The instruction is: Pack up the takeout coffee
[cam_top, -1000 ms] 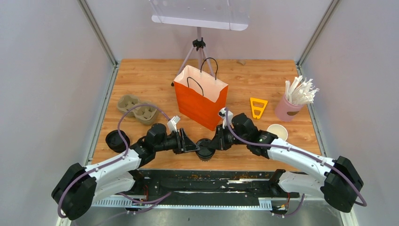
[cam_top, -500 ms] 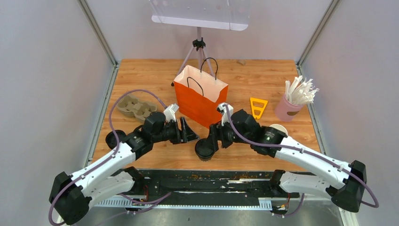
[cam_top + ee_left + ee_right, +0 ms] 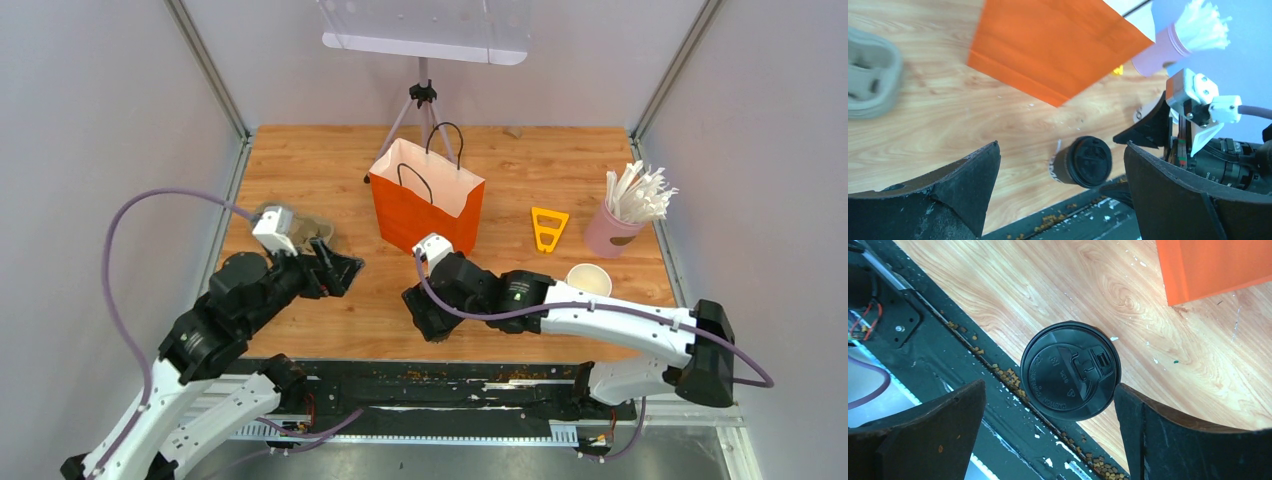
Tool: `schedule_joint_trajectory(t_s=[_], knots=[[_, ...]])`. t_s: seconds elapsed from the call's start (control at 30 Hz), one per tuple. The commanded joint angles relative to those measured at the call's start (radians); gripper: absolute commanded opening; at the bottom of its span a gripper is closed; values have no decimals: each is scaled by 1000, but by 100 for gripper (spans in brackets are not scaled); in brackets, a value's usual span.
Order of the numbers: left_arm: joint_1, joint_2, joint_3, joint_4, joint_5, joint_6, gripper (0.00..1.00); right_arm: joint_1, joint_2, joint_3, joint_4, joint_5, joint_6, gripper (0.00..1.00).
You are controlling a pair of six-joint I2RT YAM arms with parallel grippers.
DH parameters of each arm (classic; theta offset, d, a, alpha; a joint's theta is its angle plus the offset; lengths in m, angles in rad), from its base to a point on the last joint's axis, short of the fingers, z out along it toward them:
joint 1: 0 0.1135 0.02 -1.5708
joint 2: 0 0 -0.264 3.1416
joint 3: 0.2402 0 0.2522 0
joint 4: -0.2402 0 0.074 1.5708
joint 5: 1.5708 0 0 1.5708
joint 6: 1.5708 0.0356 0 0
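Observation:
A takeout coffee cup with a black lid (image 3: 1070,370) stands at the table's near edge, also seen in the left wrist view (image 3: 1083,162). My right gripper (image 3: 1049,385) is open and hovers over it, one finger on each side of the lid; in the top view this gripper (image 3: 427,312) hides the cup. My left gripper (image 3: 338,268) is open and empty, raised over the left of the table; in its own view (image 3: 1062,150) it looks toward the cup. The orange paper bag (image 3: 425,215) stands open behind the cup. An open white cup without a lid (image 3: 589,279) stands to the right.
The brown pulp tray (image 3: 300,224) lies at the left, partly hidden by my left wrist. A pink cup of straws (image 3: 612,232) and a yellow triangular piece (image 3: 548,228) are at the right. A tripod (image 3: 423,100) stands behind the bag. A black rail (image 3: 998,390) runs along the near edge.
My left arm has lifted and drawn back to the left, away from the cup. My right gripper has swung left and come over the lidded cup, which has stayed at the near edge.

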Motion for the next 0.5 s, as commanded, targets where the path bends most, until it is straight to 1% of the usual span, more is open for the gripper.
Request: schedule_joint_trajectory(t_s=[0.0, 0.27, 0.47], knots=[[2, -81, 30, -132, -185, 67, 100, 19, 42, 60, -11, 74, -37, 100], [2, -202, 6, -159, -241, 82, 100, 26, 77, 58, -22, 92, -55, 97], [2, -241, -30, -162, -244, 70, 100, 29, 91, 50, -15, 92, -65, 96]])
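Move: The left hand seems bound for the pulp cup carrier, about 20 cm ahead, 17 cm to its left and 25 cm below. From that hand the lid stack lies some 26 cm left and 2 cm ahead, the orange bag 18 cm ahead and 16 cm right. The right hand goes for the black-lidded cup, its middle about 1 cm ahead, 2 cm left and 9 cm below; the bag stands some 22 cm ahead and 2 cm left. With its fingers still wide open, the left hand swings some 7 cm to the left and drifts about 2 cm back, away from the lidded cup and out to the carrier's side of the table, keeping its height and turning roughly 10 degrees counter-clockwise. The right hand, also open, eases down about 2 cm towards the cup's black lid and tips its fingers a few degrees steeper, staying clear of the lid. ##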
